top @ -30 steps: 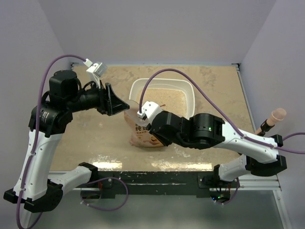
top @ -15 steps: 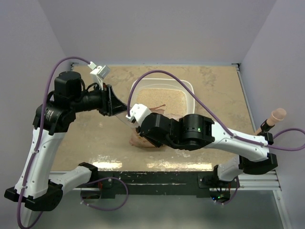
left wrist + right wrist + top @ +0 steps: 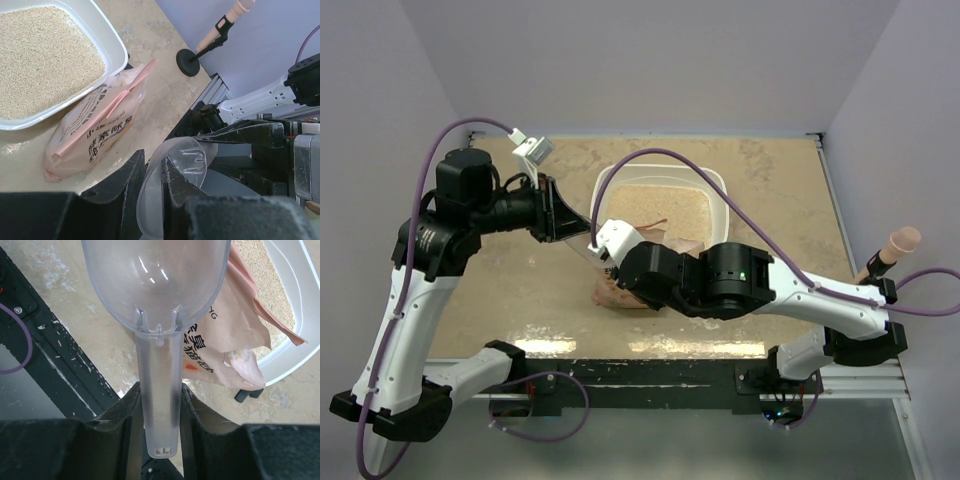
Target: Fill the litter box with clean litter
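Note:
The white litter box (image 3: 722, 192) stands at the back middle of the table, with pale beige clean litter (image 3: 665, 205) in it. A clear plastic scoop (image 3: 155, 280) hangs empty in the air in front of the box. My right gripper (image 3: 160, 390) is shut on its handle. My left gripper (image 3: 152, 162) has its jaws closed on the rim of the scoop's bowl (image 3: 192, 160). In the top view the two grippers meet left of the box, left gripper (image 3: 582, 228) and right gripper (image 3: 598, 250). The litter (image 3: 40, 55) lies fairly level in the box (image 3: 112, 45).
An orange-pink printed bag (image 3: 620, 295) stands upright against the box's near wall, its open end (image 3: 145, 70) up. A pinkish stick on a black stand (image 3: 890, 250) stands at the table's right edge. Purple walls close in three sides.
The right arm has carried the scoop slightly left toward the left gripper. The left jaws have narrowed onto the scoop's rim. The bag has kept its shape.

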Controlling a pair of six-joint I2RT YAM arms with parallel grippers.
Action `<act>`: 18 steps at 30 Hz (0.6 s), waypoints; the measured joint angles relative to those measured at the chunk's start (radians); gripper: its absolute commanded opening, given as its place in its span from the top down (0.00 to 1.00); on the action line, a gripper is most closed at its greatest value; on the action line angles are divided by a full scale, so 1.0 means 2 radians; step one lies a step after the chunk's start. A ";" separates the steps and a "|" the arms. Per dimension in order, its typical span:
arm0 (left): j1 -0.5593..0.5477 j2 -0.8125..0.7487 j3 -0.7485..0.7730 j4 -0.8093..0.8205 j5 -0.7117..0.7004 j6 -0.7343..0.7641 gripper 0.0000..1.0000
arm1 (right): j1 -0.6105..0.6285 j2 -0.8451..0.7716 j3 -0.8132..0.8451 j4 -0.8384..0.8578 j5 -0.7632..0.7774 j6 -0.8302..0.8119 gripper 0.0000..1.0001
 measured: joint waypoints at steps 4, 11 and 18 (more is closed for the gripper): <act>0.000 -0.003 -0.001 0.006 0.001 0.002 1.00 | 0.001 -0.003 -0.002 0.012 0.016 0.015 0.41; -0.001 -0.036 -0.032 0.026 -0.009 0.001 1.00 | -0.001 -0.032 0.035 0.048 0.023 0.050 0.33; -0.001 -0.095 -0.065 0.102 -0.062 -0.015 1.00 | -0.075 -0.060 0.096 0.095 0.002 0.099 0.33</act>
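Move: Both hands already grip the clear scoop, the right on its handle, the left on the bowl's rim. Its middle lies about 3 cm ahead, 4 left and 3 above the right hand, and 3 back, 5 right and 3 below the left. From the right hand, the litter bag stands roughly 7 cm ahead, 1 right and 22 below; the litter box is some 27 ahead, 7 right and 29 below. The right fingers let go of the scoop handle and rise about 14 cm, rolling; the left keeps its pinch. ##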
